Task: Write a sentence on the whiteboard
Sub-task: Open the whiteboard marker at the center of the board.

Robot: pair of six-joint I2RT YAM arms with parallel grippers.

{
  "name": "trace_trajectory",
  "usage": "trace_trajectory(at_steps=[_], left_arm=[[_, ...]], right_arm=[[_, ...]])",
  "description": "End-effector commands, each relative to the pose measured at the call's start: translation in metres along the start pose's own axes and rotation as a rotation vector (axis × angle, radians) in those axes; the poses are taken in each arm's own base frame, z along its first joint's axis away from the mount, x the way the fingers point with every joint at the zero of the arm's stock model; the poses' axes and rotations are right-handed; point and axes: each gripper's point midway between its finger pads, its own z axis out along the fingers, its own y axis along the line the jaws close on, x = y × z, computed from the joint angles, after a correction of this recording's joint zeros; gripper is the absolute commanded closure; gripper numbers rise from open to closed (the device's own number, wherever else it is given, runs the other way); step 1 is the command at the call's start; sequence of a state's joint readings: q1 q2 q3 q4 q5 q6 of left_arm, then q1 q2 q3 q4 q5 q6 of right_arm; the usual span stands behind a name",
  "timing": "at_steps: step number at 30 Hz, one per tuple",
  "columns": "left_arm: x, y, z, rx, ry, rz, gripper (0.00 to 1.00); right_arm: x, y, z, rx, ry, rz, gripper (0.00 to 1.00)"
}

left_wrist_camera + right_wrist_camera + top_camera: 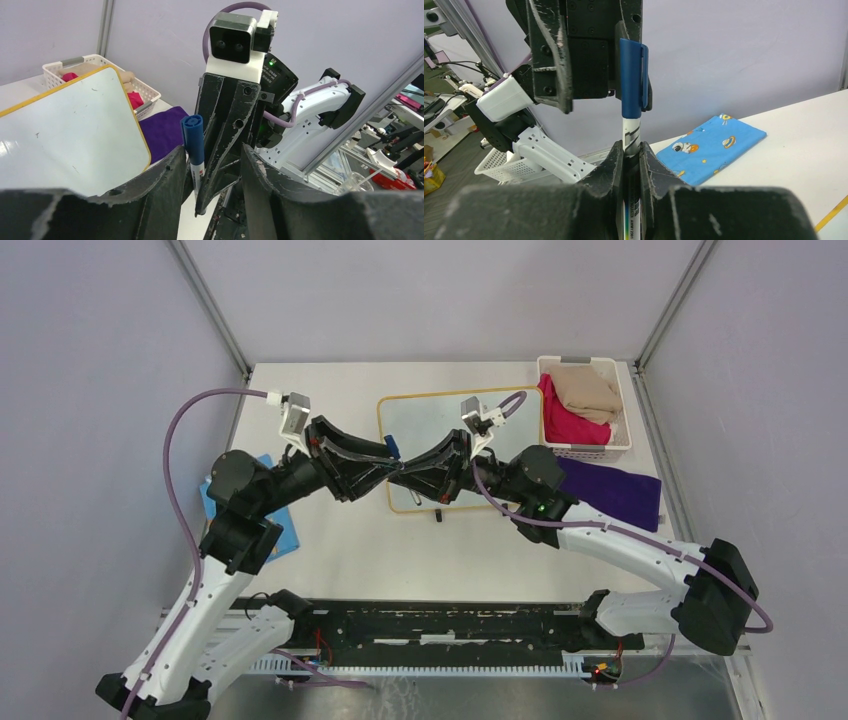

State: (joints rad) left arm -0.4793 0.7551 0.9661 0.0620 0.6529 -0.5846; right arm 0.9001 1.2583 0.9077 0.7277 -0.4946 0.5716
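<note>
The whiteboard (425, 415), glossy white with a yellow-tan frame, lies at the table's middle back and shows in the left wrist view as the whiteboard (65, 130). No sentence shows on its visible surface. Both grippers meet tip to tip above its left edge. My right gripper (631, 150) is shut on the white barrel of a marker (631, 132) that stands upright with its blue cap (634, 75) on. My left gripper (212, 155) stands open, its fingers apart on either side of the marker (195, 145), the cap close beside one finger. From above, the left gripper (390, 470) and right gripper (402, 478) overlap.
A white basket (575, 362) holding tan and red cloths sits at the back right. A purple cloth (615, 495) lies in front of it. A blue patterned cloth (285, 530) lies at the left under my left arm, also the blue patterned cloth (714, 145).
</note>
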Motion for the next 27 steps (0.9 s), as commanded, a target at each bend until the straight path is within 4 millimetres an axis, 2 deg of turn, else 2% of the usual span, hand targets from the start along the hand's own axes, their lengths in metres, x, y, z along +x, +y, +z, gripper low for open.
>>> trace_trajectory(at_steps=[1,7,13,16,18,20,21,27], left_arm=[[-0.017,-0.009,0.004,0.031,-0.044,0.045,0.51],[-0.019,-0.008,0.007,0.041,-0.049,0.035,0.67],[-0.020,-0.006,0.010,0.037,-0.054,0.027,0.65],[-0.023,-0.006,0.010,0.035,-0.065,0.028,0.69],[-0.024,-0.007,0.010,0.038,-0.069,0.029,0.79],[-0.024,-0.006,0.010,0.036,-0.071,0.031,0.94],[-0.023,-0.005,0.010,0.031,-0.070,0.031,0.98],[-0.024,0.012,0.002,-0.085,-0.115,0.031,0.98]], right_arm=[[-0.021,0.016,-0.003,-0.053,-0.062,-0.041,1.00],[-0.019,0.017,-0.005,-0.058,-0.055,-0.041,1.00],[-0.015,0.017,-0.006,-0.060,-0.045,-0.041,1.00],[-0.014,0.016,-0.007,-0.057,-0.042,-0.043,1.00],[-0.012,0.015,-0.007,-0.054,-0.037,-0.042,1.00],[-0.011,0.014,-0.008,-0.050,-0.033,-0.046,1.00],[-0.009,0.013,-0.009,-0.044,-0.029,-0.049,1.00],[0.005,0.003,-0.020,0.016,0.009,-0.066,1.00]])
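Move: The marker's blue cap stands between my half-open left fingers, off-centre: about 1 cm ahead and 1 cm right of my left hand, nearly level with it. The white marker body is some 5 cm below that hand and 1 cm to its right, gripped by my right hand, from which the cap lies about 1 cm ahead and 5 cm above. The whiteboard's middle is roughly 12 cm ahead of my left hand, 11 cm to its right and 37 cm below. I ease my left hand forward about 1 cm, bringing the cap to the middle of its fingers, and close them in two stages until they pinch the cap from both sides. Meanwhile my right hand keeps its grip on the marker body, sinking about 1 cm late on as the left hand stays almost put. ##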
